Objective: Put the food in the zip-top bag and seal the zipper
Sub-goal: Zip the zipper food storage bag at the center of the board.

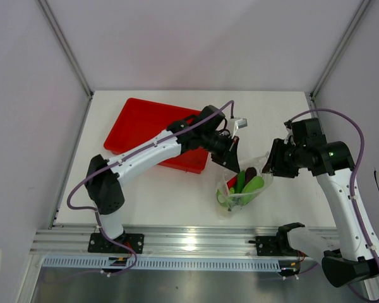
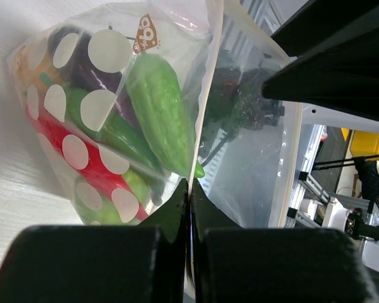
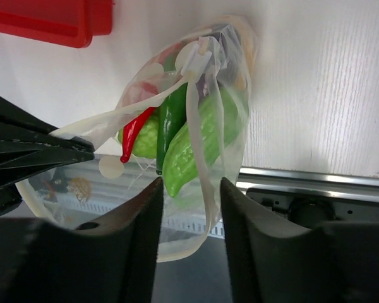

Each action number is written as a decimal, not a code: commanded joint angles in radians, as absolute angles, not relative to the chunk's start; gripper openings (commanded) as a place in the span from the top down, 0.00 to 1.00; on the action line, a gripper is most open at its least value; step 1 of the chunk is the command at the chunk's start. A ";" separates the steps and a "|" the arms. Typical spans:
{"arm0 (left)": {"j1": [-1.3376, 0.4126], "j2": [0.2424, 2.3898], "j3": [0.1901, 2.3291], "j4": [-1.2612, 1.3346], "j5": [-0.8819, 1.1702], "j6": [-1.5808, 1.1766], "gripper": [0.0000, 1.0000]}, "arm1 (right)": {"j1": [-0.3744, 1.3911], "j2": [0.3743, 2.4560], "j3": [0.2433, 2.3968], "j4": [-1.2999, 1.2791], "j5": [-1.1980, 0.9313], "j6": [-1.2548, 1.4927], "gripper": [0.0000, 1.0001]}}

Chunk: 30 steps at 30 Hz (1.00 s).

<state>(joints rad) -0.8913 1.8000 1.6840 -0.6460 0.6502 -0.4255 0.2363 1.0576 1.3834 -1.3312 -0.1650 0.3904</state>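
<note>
The clear zip-top bag [image 1: 243, 186] hangs off the table's front part with its mouth up, and the food is inside it. Through the plastic I see a bumpy green vegetable [image 2: 158, 107], a red chili [image 2: 69, 145] and a dark purple eggplant [image 2: 82, 63]. My left gripper [image 2: 191, 189] is shut on the bag's top edge, pinching the zipper strip [image 2: 205, 95]. My right gripper [image 3: 191, 189] stands open at the mouth's other side. A loop of the bag's rim [image 3: 208, 189] hangs between its fingers without being pinched. The green vegetable [image 3: 196, 145] and chili [image 3: 136, 132] lie just beyond.
The red tray [image 1: 148, 126] lies at the back left, under my left arm. An aluminium rail [image 1: 196, 240] runs along the table's front edge below the bag. The left gripper [image 3: 25, 151] shows as a black shape at the left of the right wrist view.
</note>
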 commanded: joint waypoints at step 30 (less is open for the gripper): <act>-0.897 1.789 1.767 -0.624 0.871 -0.296 0.17 | 0.267 0.887 1.174 -1.063 -0.256 0.857 1.00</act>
<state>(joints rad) -0.8864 1.8153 1.7027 -0.5667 0.9031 -0.3519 0.2626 0.9073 1.1778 -1.1114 -0.2790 0.7982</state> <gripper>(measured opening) 0.797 0.007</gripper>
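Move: The open right fingers already straddle the bag's zipper rim, its grip spot about 1 cm back, 1 cm left and 1 cm below. The left fingers are shut on another part of that rim, right at the hand point. The food in the bag lies some 6 cm back and 4 cm left of the right hand, about 10 cm down. The red bin is roughly 13 cm ahead and 29 cm left of the left hand, 13 cm lower. Right hand pinches the zipper rim, moving 4 cm left; the other rises and backs 3 cm, letting go. ##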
